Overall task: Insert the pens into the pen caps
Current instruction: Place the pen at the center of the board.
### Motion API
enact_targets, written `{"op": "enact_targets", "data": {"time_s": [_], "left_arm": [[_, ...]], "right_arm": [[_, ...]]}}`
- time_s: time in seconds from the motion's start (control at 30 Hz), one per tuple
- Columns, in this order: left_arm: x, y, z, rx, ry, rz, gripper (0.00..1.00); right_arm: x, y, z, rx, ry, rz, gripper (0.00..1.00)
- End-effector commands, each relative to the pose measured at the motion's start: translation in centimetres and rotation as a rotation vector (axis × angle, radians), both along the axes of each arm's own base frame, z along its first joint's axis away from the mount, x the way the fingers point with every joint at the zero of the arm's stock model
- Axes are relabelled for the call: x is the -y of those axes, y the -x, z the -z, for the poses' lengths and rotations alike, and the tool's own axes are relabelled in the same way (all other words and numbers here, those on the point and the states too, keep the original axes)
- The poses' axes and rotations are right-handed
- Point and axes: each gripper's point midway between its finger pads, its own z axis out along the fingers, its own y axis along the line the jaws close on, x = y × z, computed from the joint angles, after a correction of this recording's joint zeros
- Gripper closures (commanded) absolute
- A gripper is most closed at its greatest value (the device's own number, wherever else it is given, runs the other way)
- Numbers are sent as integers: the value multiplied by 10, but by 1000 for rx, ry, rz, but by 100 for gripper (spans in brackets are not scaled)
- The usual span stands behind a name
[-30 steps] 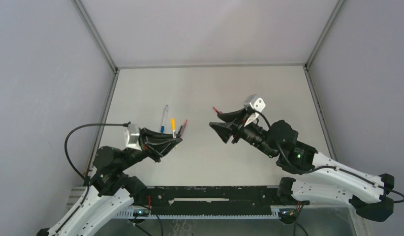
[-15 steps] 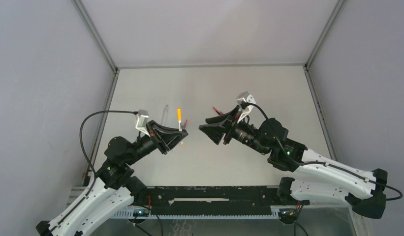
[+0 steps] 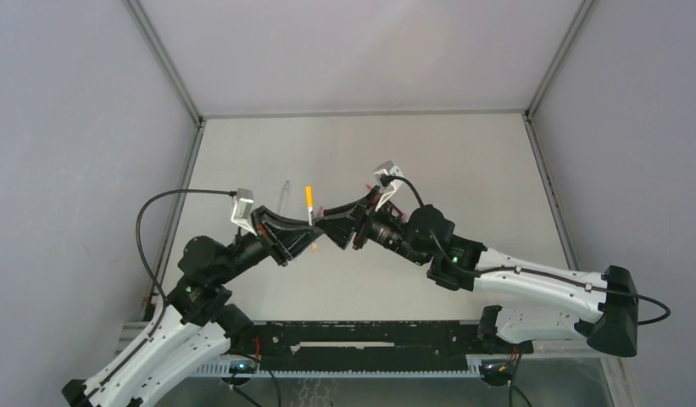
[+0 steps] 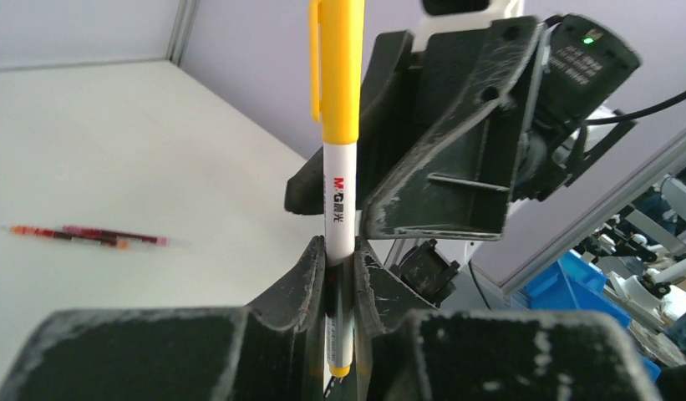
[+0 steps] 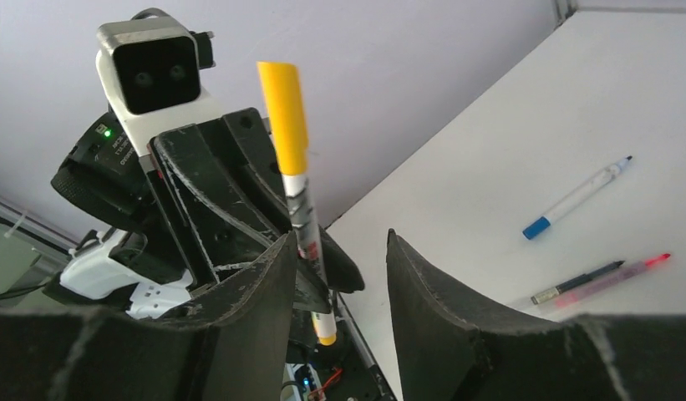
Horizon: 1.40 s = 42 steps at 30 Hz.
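Note:
My left gripper (image 3: 314, 234) (image 4: 339, 244) is shut on a white-barrelled pen (image 4: 339, 196) that stands upright. A yellow cap (image 4: 340, 67) sits on the pen's upper end and a yellow plug shows below the fingers. My right gripper (image 3: 331, 231) (image 5: 341, 238) is open and right up against the left one. In the right wrist view the pen (image 5: 306, 217) stands just ahead of the gap, close to the left finger (image 5: 256, 284). A blue-ended pen (image 5: 573, 199) (image 3: 285, 193) lies on the table. Thin dark and red pens (image 5: 598, 278) (image 4: 88, 236) lie beside each other. Loose pen caps are out of view.
The grey side walls (image 3: 90, 170) and the back wall (image 3: 361, 51) close in the white table (image 3: 463, 161). Both arms meet over the table's left-middle part, near the loose pens.
The left arm kept the yellow pen upright, but turned and shifted a little. The right arm swung left until its open jaws reached the pen, and they have narrowed a little.

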Motion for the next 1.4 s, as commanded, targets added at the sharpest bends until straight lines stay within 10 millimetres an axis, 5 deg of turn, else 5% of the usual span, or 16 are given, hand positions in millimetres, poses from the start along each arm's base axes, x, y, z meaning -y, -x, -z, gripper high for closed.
{"op": "enact_targets", "data": {"time_s": [0.0,0.4,0.7,0.83,0.93,1.1,1.23,1.37], "left_arm": [[-4,11,-30,119,57,24,100],[4,11,-20,92,27,62,100],[6,13,-19,90,19,80,96],[5,10,-17,81,15,65,73],[3,8,-14,65,6,49,46],[1,7,-10,52,-16,34,13],[-3,4,-1,27,-54,5,8],[-19,-9,23,-30,-145,-118,4]], "right_arm": [[0,4,-41,16,-117,-17,49],[-7,8,-53,48,-165,-50,51],[-19,9,-43,29,-121,-86,66],[-20,11,-43,31,-116,-98,99],[-14,6,-45,27,-117,-59,100],[3,-7,-49,32,-107,27,100],[31,-30,-46,13,-69,145,100],[74,-60,-20,-46,46,298,100]]}}
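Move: The yellow-capped pen stands upright in the left fingers, its middle about 3 cm above that hand's point. From the open right hand the pen is about 3 cm to the left, 1 cm ahead and level. On the board, some 30 cm below the right hand, the pink pen lies about 21 cm ahead and 9 cm left, the black pen 18 ahead and 12 left, and the pair of red pens 29 ahead and 12 right. The right fingers pinch the yellow-capped pen just below its cap, having eased some 2 cm left and 1 cm up to it and closed from half open. Then the left fingers, nearly still until then, open wide and let go, sinking about 2 cm, while the right hand keeps its pinch and swings roughly 5 cm right and 3 cm forward, away from the left hand. ##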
